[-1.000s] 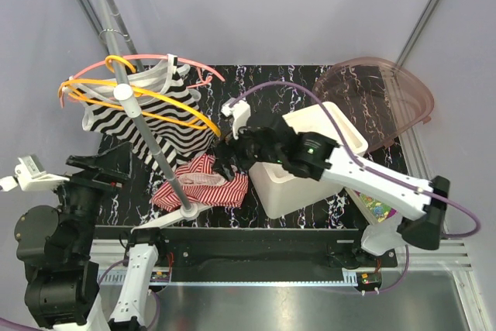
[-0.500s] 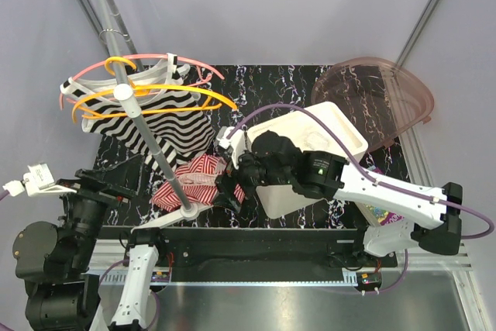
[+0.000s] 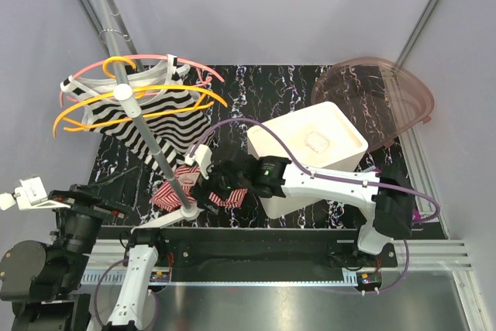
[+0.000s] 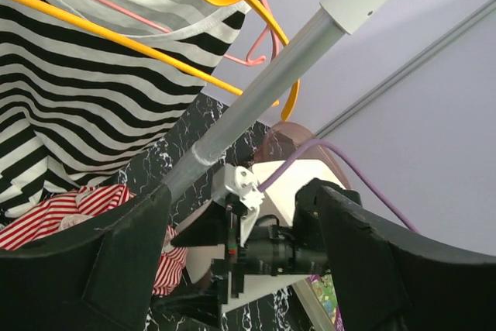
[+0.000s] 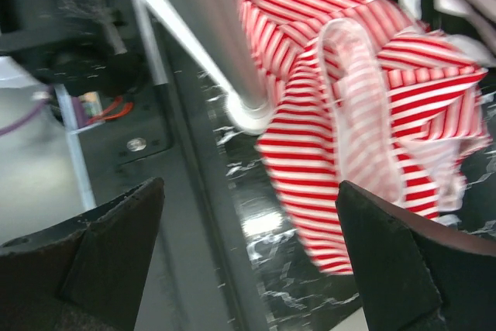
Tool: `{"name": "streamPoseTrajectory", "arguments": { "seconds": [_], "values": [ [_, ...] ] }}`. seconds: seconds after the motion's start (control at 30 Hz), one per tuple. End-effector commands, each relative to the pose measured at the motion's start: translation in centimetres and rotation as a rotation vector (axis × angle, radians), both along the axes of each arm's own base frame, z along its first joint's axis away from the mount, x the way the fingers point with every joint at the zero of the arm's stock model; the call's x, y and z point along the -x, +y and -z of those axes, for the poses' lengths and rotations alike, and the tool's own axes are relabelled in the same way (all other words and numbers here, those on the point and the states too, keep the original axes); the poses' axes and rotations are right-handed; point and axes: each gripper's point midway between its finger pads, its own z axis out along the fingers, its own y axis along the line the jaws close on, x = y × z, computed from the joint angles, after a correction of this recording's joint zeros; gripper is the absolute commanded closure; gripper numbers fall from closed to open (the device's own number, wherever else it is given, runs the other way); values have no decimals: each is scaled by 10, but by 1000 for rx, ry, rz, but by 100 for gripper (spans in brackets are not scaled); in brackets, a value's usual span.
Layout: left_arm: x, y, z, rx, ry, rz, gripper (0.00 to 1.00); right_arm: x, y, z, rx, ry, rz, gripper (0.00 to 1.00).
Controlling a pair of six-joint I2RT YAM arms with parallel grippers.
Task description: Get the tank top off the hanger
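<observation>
A black-and-white striped tank top (image 3: 159, 122) hangs on a pink hanger (image 3: 93, 71) behind an empty orange hanger on the rack's grey pole (image 3: 151, 145). It also shows in the left wrist view (image 4: 70, 114), under the orange hanger (image 4: 155, 56). A red-and-white striped garment (image 3: 203, 170) lies crumpled on the mat by the pole's foot. My right gripper (image 3: 198, 194) is open and empty, low over that garment (image 5: 349, 129). My left gripper (image 3: 108, 195) is open and empty at the front left, below the tank top and apart from it.
A white bin (image 3: 306, 156) stands right of centre on the black marbled mat (image 3: 263, 91). A pink translucent basket (image 3: 380, 98) lies at the back right. The pole's foot (image 5: 252, 114) sits at the mat's front edge, between my two grippers.
My right arm swung from beside the white bin forward and left, down over the red striped garment. My left arm drew back toward the front. The hangers swayed on the pole.
</observation>
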Motion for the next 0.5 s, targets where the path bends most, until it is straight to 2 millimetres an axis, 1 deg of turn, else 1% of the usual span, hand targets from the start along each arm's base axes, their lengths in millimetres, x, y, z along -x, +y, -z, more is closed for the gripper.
{"name": "streamPoseTrajectory", "arguments": {
  "seconds": [0.0,0.03,0.07,0.1,0.13,0.17,0.2,0.23,0.3,0.33,0.37,0.47],
  "values": [
    [14,8,-6,-30,-22,-21,21,-31,21,-5,-59,-212,6,0],
    [14,11,-5,-28,-16,-35,21,-32,23,3,-40,-225,-2,0],
    [18,12,-6,-23,-15,-34,21,-37,23,19,3,-250,-16,0],
    [17,15,-6,-22,-10,-51,21,-38,24,25,19,-268,-28,0],
    [19,15,-6,-22,-8,-28,21,-40,24,37,52,-292,-54,0],
    [21,17,-7,-21,-7,-31,21,-46,23,42,69,-319,-47,0],
    [20,20,-8,-20,-4,-45,21,-48,24,47,84,-334,-61,0],
    [20,21,-9,-20,-3,-39,21,-50,25,57,111,-356,-83,1],
    [20,24,-11,-17,-2,-42,21,-52,26,67,135,-371,-97,0],
    [18,24,-12,-16,2,-36,22,-55,28,76,154,-376,-100,0],
    [17,25,-11,-14,7,-35,22,-59,28,79,164,-378,-90,0],
    [12,25,-13,-17,16,-28,22,-58,33,90,173,-363,-104,0]
  ]
}}
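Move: The red-striped tank top lies crumpled on the table, about 8 cm ahead of the right hand's fingers, 5 cm to their left and some 16 cm below. The stand's foot is 3 cm ahead and 8 cm left of that hand, about 18 cm down; the white bin sits roughly 12 cm ahead, 27 cm to its right and 9 cm lower. From the left hand the tank top is some 13 cm ahead, 6 cm right and 42 cm below. Down onto the fallen red-striped tank top goes the right hand, sinking about 10 cm while easing some 5 cm forward, its fingers wide open and tipping more steeply down, by roughly 20 degrees in all; it comes close over the cloth, with no contact to be made out. The empty left hand backs away about 3 cm, drifting left. ##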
